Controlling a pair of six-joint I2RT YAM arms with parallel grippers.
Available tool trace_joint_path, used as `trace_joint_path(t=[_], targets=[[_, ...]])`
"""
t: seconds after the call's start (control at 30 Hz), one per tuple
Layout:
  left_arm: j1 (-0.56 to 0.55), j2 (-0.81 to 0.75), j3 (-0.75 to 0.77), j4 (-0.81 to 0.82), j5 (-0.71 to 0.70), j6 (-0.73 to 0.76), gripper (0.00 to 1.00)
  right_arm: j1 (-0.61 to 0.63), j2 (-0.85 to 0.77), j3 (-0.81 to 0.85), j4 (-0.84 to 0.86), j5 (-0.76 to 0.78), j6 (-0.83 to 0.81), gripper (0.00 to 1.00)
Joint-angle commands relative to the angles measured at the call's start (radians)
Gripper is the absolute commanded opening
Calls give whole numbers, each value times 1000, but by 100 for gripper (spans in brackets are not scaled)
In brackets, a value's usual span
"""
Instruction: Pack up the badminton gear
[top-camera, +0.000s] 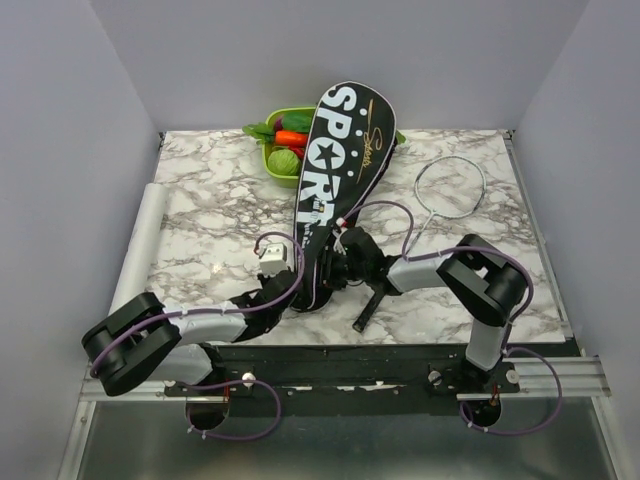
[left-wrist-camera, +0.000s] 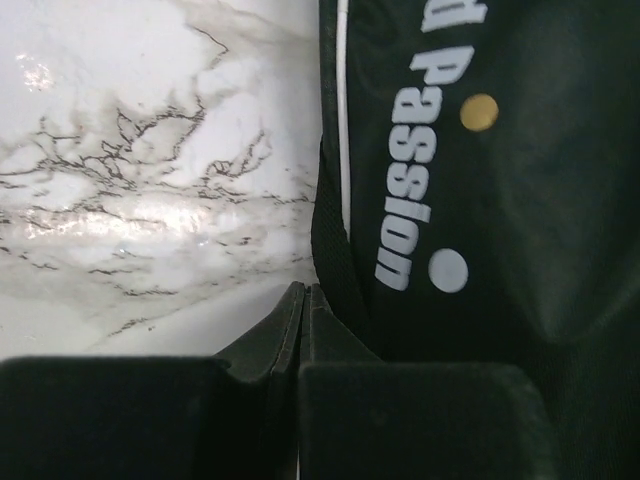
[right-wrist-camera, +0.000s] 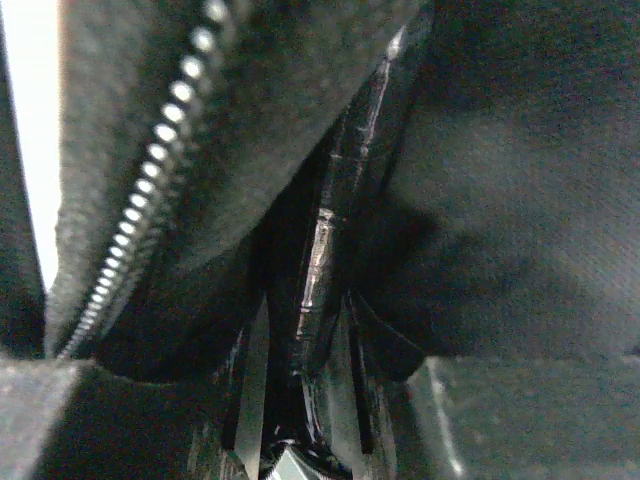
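The long black bag (top-camera: 345, 140) lettered "SPORT" lies lengthwise down the middle of the marble table. My right gripper (top-camera: 340, 262) reaches into its near right edge. In the right wrist view the gripper (right-wrist-camera: 300, 345) is partly open around a glossy black racket handle (right-wrist-camera: 330, 230) inside the bag (right-wrist-camera: 500, 180), beside the zipper teeth (right-wrist-camera: 150, 180). A second silver-framed racket (top-camera: 372, 303) lies on the table to the right, its hoop far right. My left gripper (top-camera: 292, 292) sits at the bag's near left edge. Its fingers (left-wrist-camera: 290, 320) are pressed together beside the bag (left-wrist-camera: 500, 250), nothing visible between them.
A green tray (top-camera: 275, 165) of toy vegetables stands behind the bag's far end, partly covered by it. A white roll (top-camera: 145, 240) lies along the table's left edge. Grey walls close in on three sides.
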Motion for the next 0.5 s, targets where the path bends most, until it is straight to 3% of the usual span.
trace_joint_path(t=[0.0, 0.2, 0.47], targets=[[-73, -1, -14, -51, 73, -65, 6, 1, 41, 128, 131, -24, -71, 43], [-94, -93, -30, -104, 39, -79, 6, 1, -11, 104, 48, -35, -99, 58], [-88, -256, -37, -288, -50, -67, 6, 1, -235, 9, -245, 95, -157, 63]])
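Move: Already in the right fingers, inside the open racket bag, is the racket handle being tucked in. From this hand the bag's narrow end is about 8 cm back, 3 cm left and 2 cm lower; the second racket's handle lies some 10 cm back, 10 cm right and 3 cm lower. For the left hand, the bag's left edge is roughly 1 cm right, level fore and aft and about 1 cm below; the held handle is some 8 cm right, straight across. Letting go of the racket handle, the right fingers spread from about a third to near two-thirds open while the hand nudges 1 cm farther left into the bag, then returns right and rises about 3.5 cm, its fingertips tipping up slightly. The left hand, fingers still almost shut, draws back some 3 cm beside the bag's left edge, lifting 1 cm at the end. ##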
